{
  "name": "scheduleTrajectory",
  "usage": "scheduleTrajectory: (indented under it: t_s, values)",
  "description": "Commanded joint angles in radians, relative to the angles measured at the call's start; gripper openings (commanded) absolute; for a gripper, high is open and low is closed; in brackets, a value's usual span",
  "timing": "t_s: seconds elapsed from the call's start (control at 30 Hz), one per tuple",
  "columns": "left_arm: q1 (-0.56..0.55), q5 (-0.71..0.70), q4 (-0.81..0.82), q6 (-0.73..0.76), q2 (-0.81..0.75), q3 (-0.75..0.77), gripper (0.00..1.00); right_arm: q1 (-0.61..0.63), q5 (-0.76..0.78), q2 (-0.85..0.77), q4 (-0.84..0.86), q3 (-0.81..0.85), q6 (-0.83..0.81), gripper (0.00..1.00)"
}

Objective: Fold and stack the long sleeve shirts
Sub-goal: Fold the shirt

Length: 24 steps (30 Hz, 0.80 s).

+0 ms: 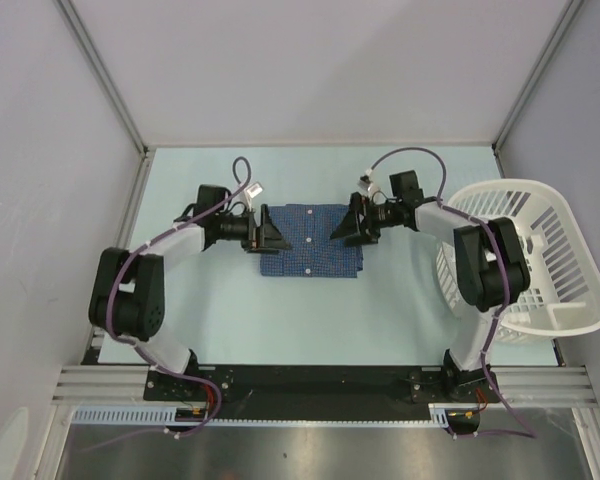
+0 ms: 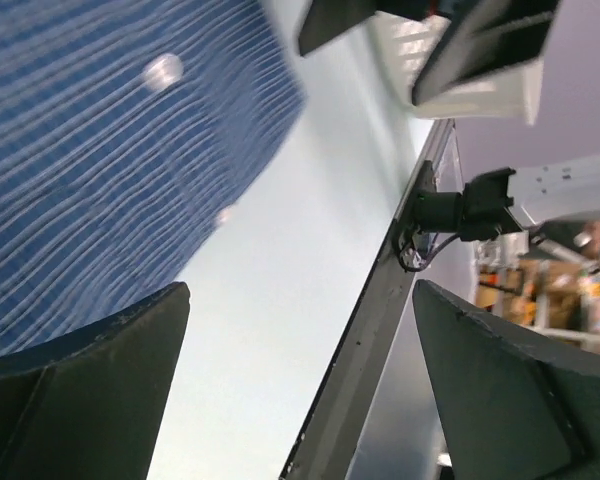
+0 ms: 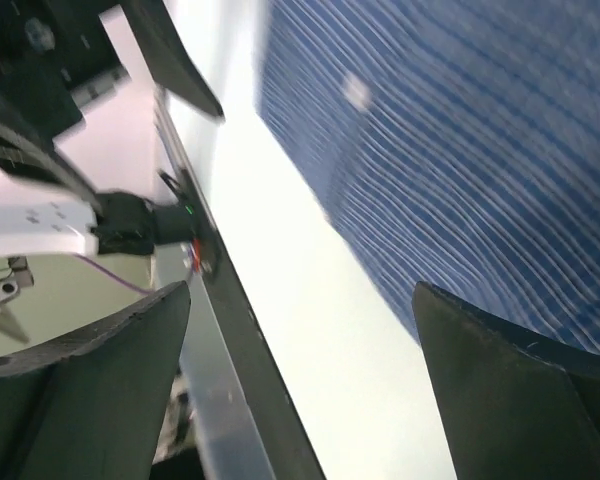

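Note:
A blue checked long sleeve shirt (image 1: 311, 243) with small white buttons lies folded into a rectangle at the middle of the table. My left gripper (image 1: 270, 237) is at its left edge and my right gripper (image 1: 342, 229) at its right edge, facing each other. Both are open. In the left wrist view the shirt (image 2: 100, 150) fills the upper left, and the left gripper (image 2: 300, 390) holds only bare table between wide dark fingers. In the right wrist view the shirt (image 3: 460, 140) lies upper right, and the right gripper (image 3: 300, 390) is just as wide and empty.
A white slatted laundry basket (image 1: 540, 250) stands tilted at the table's right side, behind the right arm. The pale table (image 1: 230, 310) has walls left, right and behind. A black rail (image 1: 310, 380) runs along its near edge.

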Motion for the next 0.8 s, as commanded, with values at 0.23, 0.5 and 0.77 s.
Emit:
scheduleTrajectory:
  t_s: [0.23, 0.5, 0.77]
  values:
    - [-0.115, -0.115, 0.366, -0.204, 0.192, 0.090, 1.00, 0.075, 0.010, 0.161, 0.485, 0.074, 0.386, 1.00]
    - [-0.065, -0.033, 0.311, -0.212, 0.298, 0.125, 0.99, -0.009, 0.047, 0.306, 0.185, 0.217, 0.140, 1.00]
    - [-0.059, -0.077, 0.206, -0.094, 0.265, 0.352, 0.99, -0.028, 0.027, 0.261, 0.258, 0.329, 0.202, 1.00]
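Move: The folded shirt's middle lies about 7 cm right of the left hand, level with it, some 6 cm down. From the right hand it is about 7 cm left, 3 cm back and 5 cm down. Its far edge runs crosswise, the edge's middle some 10 cm ahead of the left hand and 7 cm right, and for the right hand roughly 7 cm ahead and 7 cm left. Both wide-open hands bob up 5 cm, sink low, and advance 7–9 cm forward towards the shirt's far edge. ##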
